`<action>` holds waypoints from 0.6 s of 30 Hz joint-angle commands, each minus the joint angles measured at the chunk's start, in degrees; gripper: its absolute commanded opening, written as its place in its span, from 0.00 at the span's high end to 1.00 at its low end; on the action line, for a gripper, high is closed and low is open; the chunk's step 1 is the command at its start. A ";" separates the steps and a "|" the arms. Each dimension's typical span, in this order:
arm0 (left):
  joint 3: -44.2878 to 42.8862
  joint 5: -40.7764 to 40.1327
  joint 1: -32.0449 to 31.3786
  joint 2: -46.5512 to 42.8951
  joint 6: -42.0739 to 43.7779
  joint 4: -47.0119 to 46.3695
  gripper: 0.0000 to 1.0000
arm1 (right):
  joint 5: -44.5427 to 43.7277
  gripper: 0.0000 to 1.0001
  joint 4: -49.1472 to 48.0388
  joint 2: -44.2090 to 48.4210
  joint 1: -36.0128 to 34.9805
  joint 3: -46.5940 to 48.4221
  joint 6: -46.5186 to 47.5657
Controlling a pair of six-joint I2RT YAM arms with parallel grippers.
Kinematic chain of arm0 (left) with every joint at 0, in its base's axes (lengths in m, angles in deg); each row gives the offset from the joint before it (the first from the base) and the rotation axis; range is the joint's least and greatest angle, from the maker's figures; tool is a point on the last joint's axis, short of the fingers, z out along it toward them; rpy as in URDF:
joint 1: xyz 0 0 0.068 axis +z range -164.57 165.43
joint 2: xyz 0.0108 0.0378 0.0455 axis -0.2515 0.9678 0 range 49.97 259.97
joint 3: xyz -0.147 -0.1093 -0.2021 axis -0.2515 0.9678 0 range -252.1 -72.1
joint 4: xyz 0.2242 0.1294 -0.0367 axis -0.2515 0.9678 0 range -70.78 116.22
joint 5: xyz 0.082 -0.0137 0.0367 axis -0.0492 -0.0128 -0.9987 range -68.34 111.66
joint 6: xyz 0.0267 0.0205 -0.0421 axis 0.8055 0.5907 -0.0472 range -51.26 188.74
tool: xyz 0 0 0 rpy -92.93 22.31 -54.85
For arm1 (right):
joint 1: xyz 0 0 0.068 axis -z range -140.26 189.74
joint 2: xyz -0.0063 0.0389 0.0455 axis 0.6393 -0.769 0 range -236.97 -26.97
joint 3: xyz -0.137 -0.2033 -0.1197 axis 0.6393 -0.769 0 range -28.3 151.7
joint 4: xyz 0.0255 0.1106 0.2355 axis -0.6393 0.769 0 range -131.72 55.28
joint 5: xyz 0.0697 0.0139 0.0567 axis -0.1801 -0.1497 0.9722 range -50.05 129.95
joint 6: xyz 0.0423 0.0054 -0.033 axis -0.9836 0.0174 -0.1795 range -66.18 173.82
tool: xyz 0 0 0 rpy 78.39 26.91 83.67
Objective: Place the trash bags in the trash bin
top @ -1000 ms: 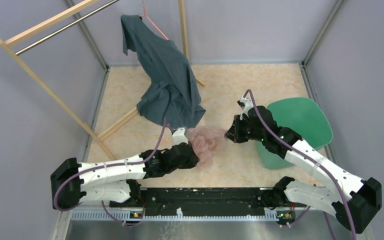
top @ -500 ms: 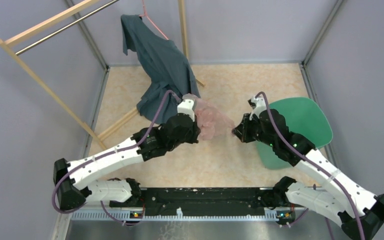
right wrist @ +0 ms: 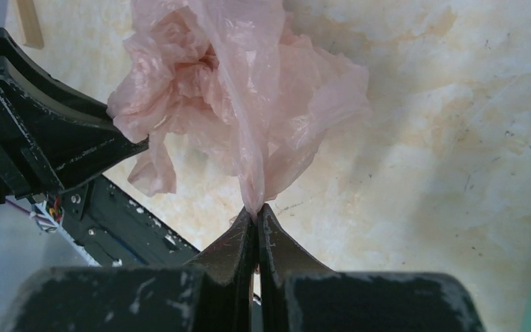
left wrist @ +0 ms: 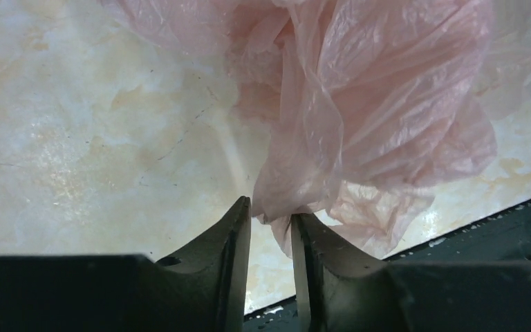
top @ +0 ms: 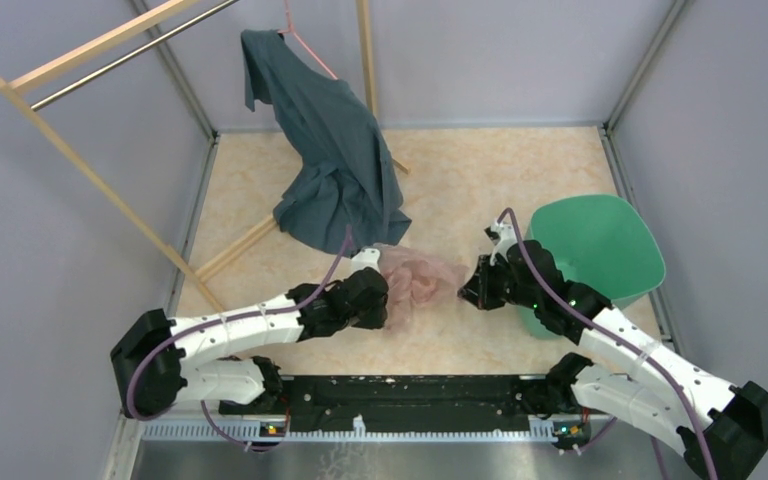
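The pale pink trash bag (top: pixel 420 278) hangs crumpled between my two grippers, just above the marble floor. My right gripper (top: pixel 463 290) is shut on a twisted corner of it; in the right wrist view the film (right wrist: pixel 242 90) runs straight into the pinched tips (right wrist: pixel 255 211). My left gripper (top: pixel 386 298) sits at the bag's left side. In the left wrist view its jaws (left wrist: pixel 271 207) stand apart with floor showing between them, and a fold of the bag (left wrist: pixel 373 104) dangles at the tips without being pinched. The teal trash bin (top: pixel 560 207) stands upright just right of the right gripper.
A dark blue-grey shirt (top: pixel 335 170) hangs from a wooden rack (top: pixel 90 170) at the back left, its hem close to the left gripper. Grey walls enclose the floor. The black base rail (top: pixel 410 390) runs along the near edge.
The left arm swung out toward the shirt with the bag, then came back nearer, and its jaws have parted. The right gripper came slightly nearer and lower, still pinching the bag.
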 commanded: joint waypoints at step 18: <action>16.96 11.88 0.07 -13.11 -14.81 -26.19 0.09 | 2.53 1.00 -6.90 0.00 0.17 0.30 -1.95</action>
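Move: Beside the left fingertips, which have the trash bag's loose lower end between them, the bag's middle lies about 4 cm ahead, 5 cm to the right and 2 cm lower. The shirt's lower end is some 13 cm ahead of the left hand and 7 cm to its left. From the right hand, shut on the bag's other edge, the bag's middle is about 10 cm left, 2 cm ahead and 8 cm below; the trash bin stands roughly 23 cm right and 6 cm ahead, about level. Opening wide, the left fingers let go of the bag's lower end as the hand lifts about 2 cm, then draws back some 3 cm and slightly right, sinking a little, away from the bag's middle; meanwhile it rolls some 20 degrees so its fingers point more to the right and less down. The right hand keeps its pinch and eases up and left by about 1 cm each. ##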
